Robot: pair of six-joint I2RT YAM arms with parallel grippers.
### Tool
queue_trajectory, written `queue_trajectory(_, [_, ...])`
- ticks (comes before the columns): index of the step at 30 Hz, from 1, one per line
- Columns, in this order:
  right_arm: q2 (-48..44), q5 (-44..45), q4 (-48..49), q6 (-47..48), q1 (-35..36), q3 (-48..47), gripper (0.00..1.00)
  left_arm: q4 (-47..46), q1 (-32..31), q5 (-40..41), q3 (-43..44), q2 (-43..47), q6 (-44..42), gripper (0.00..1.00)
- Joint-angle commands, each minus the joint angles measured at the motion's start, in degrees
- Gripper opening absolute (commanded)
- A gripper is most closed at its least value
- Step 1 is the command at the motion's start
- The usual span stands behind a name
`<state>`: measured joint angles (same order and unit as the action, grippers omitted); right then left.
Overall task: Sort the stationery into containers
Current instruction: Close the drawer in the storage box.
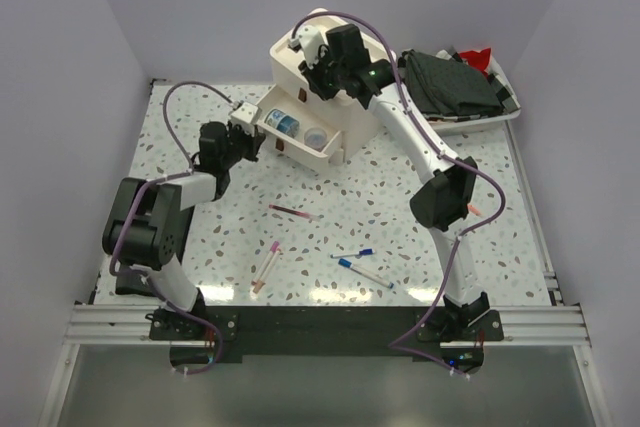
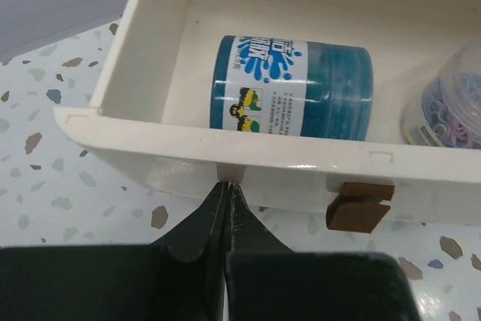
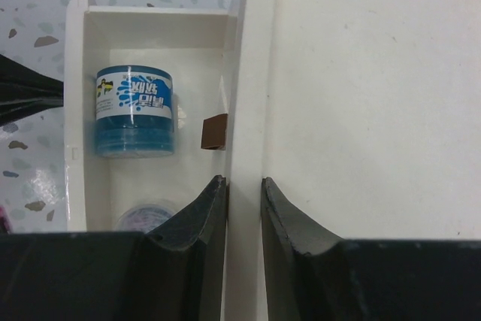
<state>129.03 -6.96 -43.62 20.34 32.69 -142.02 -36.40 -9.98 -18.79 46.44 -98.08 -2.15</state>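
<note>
The cream-white cabinet [image 1: 300,62] stands at the back with one drawer [image 1: 325,155] pulled out toward the left arm. In the drawer lie a blue jar [image 2: 289,88] and a clear round tub [image 2: 451,107] of coloured bits. My left gripper [image 2: 227,184] is shut with nothing between its jaws, and its tips touch the drawer's front rim, left of the brown handle [image 2: 359,207]. My right gripper [image 3: 244,180] is shut on the cabinet's top front edge [image 3: 246,73], above the open drawer. A maroon pen [image 1: 293,212], a pink pen [image 1: 268,267] and two blue-capped white pens [image 1: 362,272] lie on the table.
A white tray [image 1: 500,119] of dark folded cloths [image 1: 450,82] sits at the back right, beside the cabinet. The pens are spread over the speckled table [image 1: 400,187] between the two arms. Purple walls close in the back and both sides.
</note>
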Motion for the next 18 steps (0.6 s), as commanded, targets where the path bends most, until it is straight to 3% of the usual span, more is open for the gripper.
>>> queue_trajectory(1, [-4.0, -4.7, -2.8, -0.7, 1.5, 0.7, 0.0, -6.2, 0.7, 2.2, 8.0, -2.5, 0.2, 0.0])
queue_trajectory(18, [-4.1, -4.6, -3.3, 0.4, 1.5, 2.4, 0.0, -7.5, 0.5, -0.1, 16.8, -9.6, 4.1, 0.0])
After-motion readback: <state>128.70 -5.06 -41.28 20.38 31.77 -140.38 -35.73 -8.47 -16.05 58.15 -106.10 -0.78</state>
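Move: The open drawer's front panel is already under the left fingertips, just below its rim; its middle lies about 7 cm right and 3 cm back of that hand, 2 cm lower. Roughly level with the hand, the brown handle is 4 cm right and 2 back, the blue jar 4 cm right and 4 ahead, the clip jar 12 cm right and neither ahead nor back. From the right hand, the panel's middle is some 6 cm left, 11 back and 17 below. The drawer's front panel keeps being pushed forward by the shut left fingertips, left of the brown handle; that hand travels about 5.5 cm, fast at first and then easing, rising slightly and turning some 5 degrees counter-clockwise. The right hand keeps its pinch on the storage box's top front rim, shifting about 1.5 cm forward and right with it. ##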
